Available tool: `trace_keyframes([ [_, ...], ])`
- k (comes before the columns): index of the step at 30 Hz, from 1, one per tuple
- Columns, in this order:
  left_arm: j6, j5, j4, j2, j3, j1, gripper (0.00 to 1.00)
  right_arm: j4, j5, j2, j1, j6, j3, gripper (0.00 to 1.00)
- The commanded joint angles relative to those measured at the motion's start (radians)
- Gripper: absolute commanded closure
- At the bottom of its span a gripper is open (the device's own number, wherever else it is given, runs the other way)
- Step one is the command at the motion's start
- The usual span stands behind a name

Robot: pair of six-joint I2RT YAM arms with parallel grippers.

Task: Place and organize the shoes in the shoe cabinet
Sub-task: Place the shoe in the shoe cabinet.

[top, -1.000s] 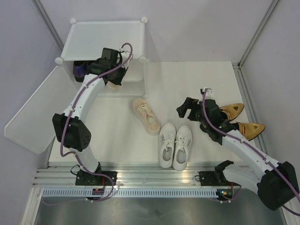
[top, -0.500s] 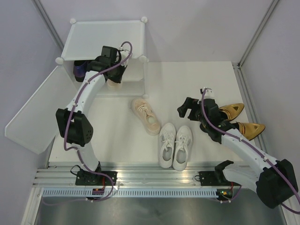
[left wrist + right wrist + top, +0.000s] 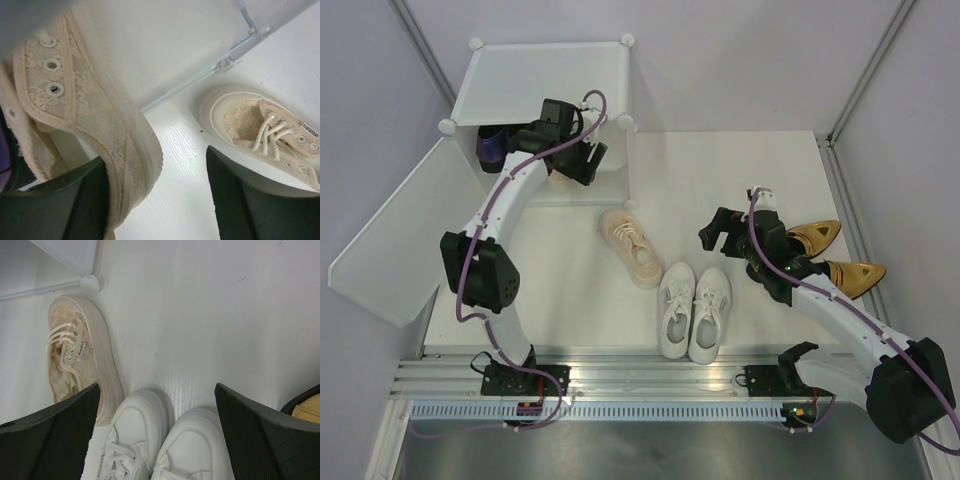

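The white shoe cabinet (image 3: 545, 80) stands at the back left with its door (image 3: 390, 240) swung open. Purple loafers (image 3: 492, 147) sit inside on the left. My left gripper (image 3: 575, 160) is at the cabinet mouth. In its wrist view it is open (image 3: 157, 200), and one beige sneaker (image 3: 95, 115) rests against its left finger, with a gap to the right finger. The other beige sneaker (image 3: 632, 247) lies on the table. My right gripper (image 3: 725, 232) hovers open (image 3: 157, 435) above the toes of the white sneakers (image 3: 695, 310). The gold heels (image 3: 838, 255) lie to its right.
The cabinet's lower front corner connector (image 3: 90, 282) and wire frame (image 3: 235, 47) stand close to the loose beige sneaker. The table's right edge (image 3: 845, 215) runs just behind the gold heels. An aluminium rail (image 3: 650, 375) carries both arm bases at the near edge.
My left gripper has opened and let go of the beige sneaker at the cabinet mouth, and its wrist has turned a little to the right. The right arm has barely moved.
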Motion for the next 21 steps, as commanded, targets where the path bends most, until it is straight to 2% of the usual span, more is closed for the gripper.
trace_keyframes([
  [1, -0.043, -0.074, 0.149, 0.01, 0.069, 0.036, 0.23, 0.027, 0.016, -0.006, -0.006, -0.013, 0.023, 0.02],
  [2, -0.049, -0.072, 0.152, 0.005, 0.074, 0.036, 0.17, 0.028, 0.016, -0.006, -0.006, -0.014, 0.023, 0.02],
  [5, -0.075, -0.074, 0.152, -0.006, 0.094, 0.036, 0.11, 0.027, 0.016, -0.013, -0.006, -0.014, 0.023, 0.02],
  [11, -0.123, -0.07, 0.174, -0.042, 0.08, 0.036, 0.08, 0.028, 0.017, -0.016, -0.006, -0.014, 0.019, 0.02],
  [21, -0.175, -0.077, 0.353, -0.154, -0.141, 0.036, 0.06, 0.028, 0.016, -0.009, -0.006, -0.014, 0.019, 0.02],
])
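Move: The left gripper is at the cabinet's right end, fingers already parting round the near end of the beige shoe it set on the shelf; that shoe's middle is about 5 cm ahead, 6 cm left and 4 cm below. The purple pair lies some 7 cm ahead and 16 cm left, at shelf height. The other beige shoe is on the table, 15 cm back, 9 cm right and 17 cm down. From the right hand, the shelved shoe is roughly 20 cm ahead, 32 cm left and 2 cm up. Spread the left gripper the rest of the way open beside the shelved beige shoe, easing barely 1 cm back and to the right. Then reverse and bring it about 2 cm forward and 1 cm left, into the cabinet towards the shoe, turning it some 5 degrees counter-clockwise and letting the fingertips tip slightly up. ##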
